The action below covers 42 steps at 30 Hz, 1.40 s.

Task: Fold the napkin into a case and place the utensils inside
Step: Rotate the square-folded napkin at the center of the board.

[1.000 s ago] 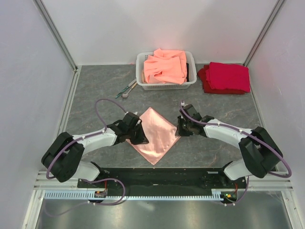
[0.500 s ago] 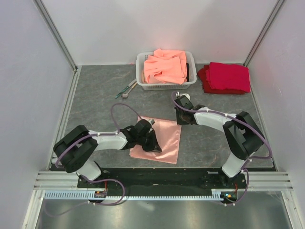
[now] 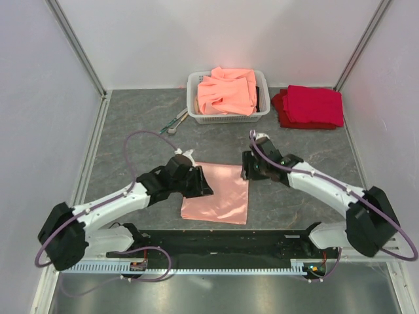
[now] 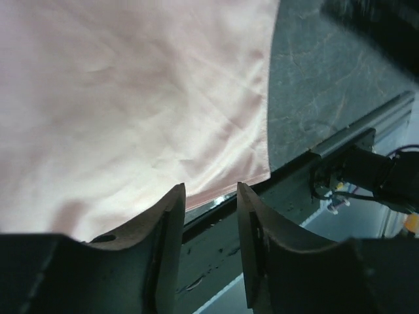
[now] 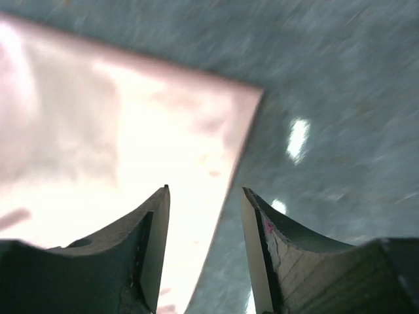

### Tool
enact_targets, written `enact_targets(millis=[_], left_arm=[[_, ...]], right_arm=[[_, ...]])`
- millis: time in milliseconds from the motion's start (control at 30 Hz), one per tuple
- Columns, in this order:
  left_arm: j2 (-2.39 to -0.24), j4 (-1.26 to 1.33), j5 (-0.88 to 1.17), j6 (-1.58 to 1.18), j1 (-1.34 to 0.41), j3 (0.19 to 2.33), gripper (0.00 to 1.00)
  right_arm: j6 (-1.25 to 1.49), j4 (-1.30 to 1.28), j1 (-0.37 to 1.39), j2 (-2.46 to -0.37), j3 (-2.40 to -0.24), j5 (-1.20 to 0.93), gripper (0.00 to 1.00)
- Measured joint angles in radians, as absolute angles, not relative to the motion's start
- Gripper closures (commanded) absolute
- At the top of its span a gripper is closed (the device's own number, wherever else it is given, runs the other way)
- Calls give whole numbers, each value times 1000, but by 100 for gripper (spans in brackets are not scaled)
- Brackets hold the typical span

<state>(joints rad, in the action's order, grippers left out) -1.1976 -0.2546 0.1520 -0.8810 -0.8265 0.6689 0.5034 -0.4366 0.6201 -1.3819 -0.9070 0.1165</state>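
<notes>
The pale-pink napkin (image 3: 221, 193) lies flat and square to the table edge, between the two arms. My left gripper (image 3: 204, 191) sits over its left edge, jaws open with nothing between them; in the left wrist view the napkin (image 4: 131, 104) spreads out beyond the open left gripper (image 4: 211, 191). My right gripper (image 3: 246, 171) hovers at the napkin's far right corner, open and empty, and in its own view the right gripper (image 5: 205, 193) straddles the cloth's right edge (image 5: 131, 150). The utensils (image 3: 174, 122) lie on the table left of the basket.
A white basket (image 3: 227, 116) heaped with orange-salmon cloths stands at the back. Deep red folded cloths (image 3: 309, 106) lie to its right. The black base rail (image 3: 222, 239) runs just below the napkin's near edge.
The napkin went from a diamond to lying square with the table. Both grippers let go of it and opened. Both grippers rose higher above the table.
</notes>
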Motion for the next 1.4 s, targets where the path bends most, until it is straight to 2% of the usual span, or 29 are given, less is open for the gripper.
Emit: enact_targets(millis=[200, 367, 500, 733, 1100, 1167, 1300, 1400], left_arm=[[-1058, -511, 34, -866, -722, 673, 53], [-1019, -599, -1, -873, -690, 631, 54], [-1028, -635, 1, -874, -658, 586, 53], [-1003, -641, 28, -874, -651, 552, 53], [-990, -616, 88, -907, -649, 469, 68], [-984, -611, 92, -915, -649, 461, 72], [-964, -589, 111, -928, -649, 444, 78], [-962, -578, 125, -934, -649, 434, 80]], right_arm=[[633, -425, 693, -1223, -671, -58, 46], [760, -395, 710, -1092, -503, -158, 48], [835, -353, 761, -1076, -451, -196, 50], [926, -292, 847, -1070, -386, -213, 59], [985, -247, 867, -1037, -346, -213, 66], [992, -244, 867, -1028, -342, -212, 70], [1002, -244, 867, -1017, -341, -207, 85], [1006, -249, 867, -1008, -341, -200, 89]])
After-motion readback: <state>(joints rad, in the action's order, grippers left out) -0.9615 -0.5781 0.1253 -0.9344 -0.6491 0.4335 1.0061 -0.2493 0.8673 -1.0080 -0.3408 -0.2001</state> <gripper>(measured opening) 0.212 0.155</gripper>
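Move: The left hand hangs over the middle of the napkin; its target, the napkin's near-left corner, lies about 5 cm back, 11 cm left and 7 cm below. The right hand is at the far-right corner, which is about 5 cm ahead and 1 cm left; its target, the near-right corner, lies some 18 cm back, 2 cm left and 7 cm below. The table's near edge runs 3 to 4 cm nearer than both target corners. Back along the napkin's right edge goes the right hand, about 18 cm and sinking to the table, fingers tipping more steeply downward, while the left sweeps some 11 cm left past the cloth's left side, then down and back, turning slightly counter-clockwise. Both half-open grippers close at the end, pinching the near corners. ##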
